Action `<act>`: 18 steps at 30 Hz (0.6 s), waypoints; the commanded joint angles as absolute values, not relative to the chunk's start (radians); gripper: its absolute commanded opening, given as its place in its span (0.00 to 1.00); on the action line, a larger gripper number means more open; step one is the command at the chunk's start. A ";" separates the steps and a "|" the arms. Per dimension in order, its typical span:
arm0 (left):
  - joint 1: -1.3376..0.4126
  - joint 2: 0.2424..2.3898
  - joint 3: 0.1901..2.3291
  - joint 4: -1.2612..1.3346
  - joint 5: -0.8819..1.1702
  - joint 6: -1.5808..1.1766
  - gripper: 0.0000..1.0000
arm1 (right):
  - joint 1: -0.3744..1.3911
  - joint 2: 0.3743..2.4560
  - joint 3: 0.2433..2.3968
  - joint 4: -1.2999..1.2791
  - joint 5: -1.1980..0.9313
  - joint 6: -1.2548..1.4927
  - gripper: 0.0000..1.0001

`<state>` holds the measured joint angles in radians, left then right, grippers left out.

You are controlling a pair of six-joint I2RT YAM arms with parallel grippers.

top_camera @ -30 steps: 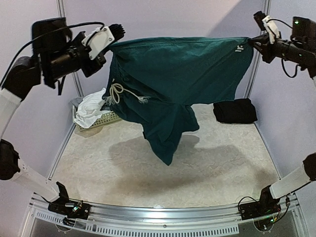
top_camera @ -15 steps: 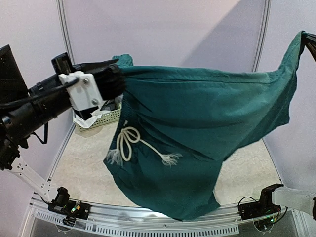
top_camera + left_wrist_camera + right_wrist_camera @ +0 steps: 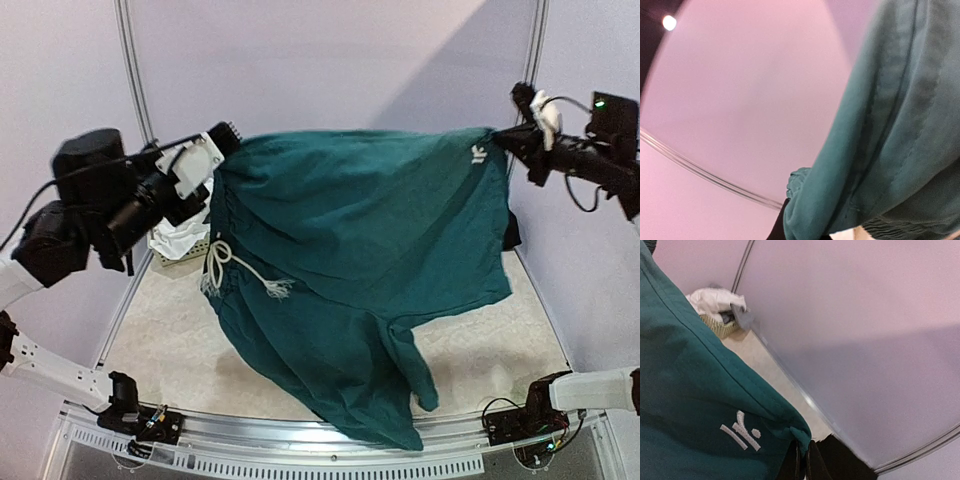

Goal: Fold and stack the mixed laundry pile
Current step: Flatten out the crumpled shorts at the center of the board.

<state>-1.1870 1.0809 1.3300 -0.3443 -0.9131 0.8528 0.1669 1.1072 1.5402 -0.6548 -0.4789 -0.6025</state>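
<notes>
The dark teal-green shorts [image 3: 360,230] hang spread in the air between both arms. My left gripper [image 3: 222,155] is shut on one waistband corner, where the white drawstring [image 3: 235,275] dangles. My right gripper [image 3: 503,140] is shut on the opposite corner beside the white logo [image 3: 481,153]. In the left wrist view the shorts [image 3: 880,125] bunch over the dark fingertips at the bottom edge. The right wrist view has the fingers [image 3: 796,462] pinching the hem by the logo [image 3: 742,432]. A white cloth [image 3: 178,238] lies in the basket. The black trousers [image 3: 845,462] lie folded below; the shorts mostly hide them in the top view.
A pale perforated basket [image 3: 190,255] stands at the back left by the wall, also seen from the right wrist as the basket [image 3: 720,326]. Pale walls and metal posts close in the table's left, back and right. The shorts' lower leg trails near the front rail [image 3: 300,440].
Both arms swung the shorts toward the camera and back again. The shorts now hang lower and wider than a second ago, with one leg trailing toward the front edge.
</notes>
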 commanded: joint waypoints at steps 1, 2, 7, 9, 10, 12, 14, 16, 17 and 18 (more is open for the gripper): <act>-0.971 1.157 1.123 -0.405 -0.680 0.445 0.00 | 0.160 1.237 1.344 -0.447 -0.408 -0.550 0.00; -0.925 1.191 1.102 -0.388 -0.641 0.411 0.00 | 0.160 1.271 1.335 -0.413 -0.395 -0.535 0.00; -0.769 1.432 1.201 -0.320 -0.571 0.371 0.00 | 0.160 1.525 1.426 -0.291 -0.299 -0.467 0.00; -0.742 1.516 1.298 -0.336 -0.575 0.380 0.00 | 0.159 1.601 1.519 -0.303 -0.253 -0.449 0.00; -0.732 1.547 1.354 -0.352 -0.578 0.381 0.00 | 0.160 1.639 1.564 -0.316 -0.236 -0.447 0.00; -0.719 1.596 1.467 -0.398 -0.601 0.371 0.00 | 0.160 1.665 1.640 -0.340 -0.212 -0.449 0.00; -0.713 1.620 1.575 -0.463 -0.624 0.350 0.00 | 0.159 1.664 1.708 -0.364 -0.190 -0.457 0.00; -0.713 1.629 1.692 -0.546 -0.627 0.315 0.00 | 0.160 1.650 1.778 -0.400 -0.169 -0.472 0.00; -0.714 1.631 1.751 -0.596 -0.616 0.294 0.00 | 0.160 1.636 1.816 -0.423 -0.160 -0.479 0.00; -0.716 1.630 1.809 -0.667 -0.597 0.275 0.00 | 0.160 1.626 1.869 -0.450 -0.153 -0.491 0.00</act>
<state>-0.7242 1.6497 1.6176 -0.5018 -0.6102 0.3702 0.1642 1.6863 1.7168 -0.4091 -0.2230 -0.4763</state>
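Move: Both hands hold the teal shorts stretched in the air, with the centre of the board below. That centre lies about 10 cm ahead of the left hand, 24 cm to its right and 45 cm down; from the right hand it is roughly 4 cm ahead, 31 cm to the left and 46 cm down. The laundry basket stands some 37 cm ahead of the left hand and 28 cm to its left; the folded black trousers lie about 36 cm ahead of the right hand and 25 cm to its right. Forward and sharply down, both hands flick the held shorts outward together, reaching about 20 cm farther out; after a drop of roughly 20 cm they turn and rise again by nearly half of it. The fingers tip down almost 30 degrees at the bottom, then ease partly back, while the left wrist turns counter-clockwise and the right clockwise; both grips keep hold. ##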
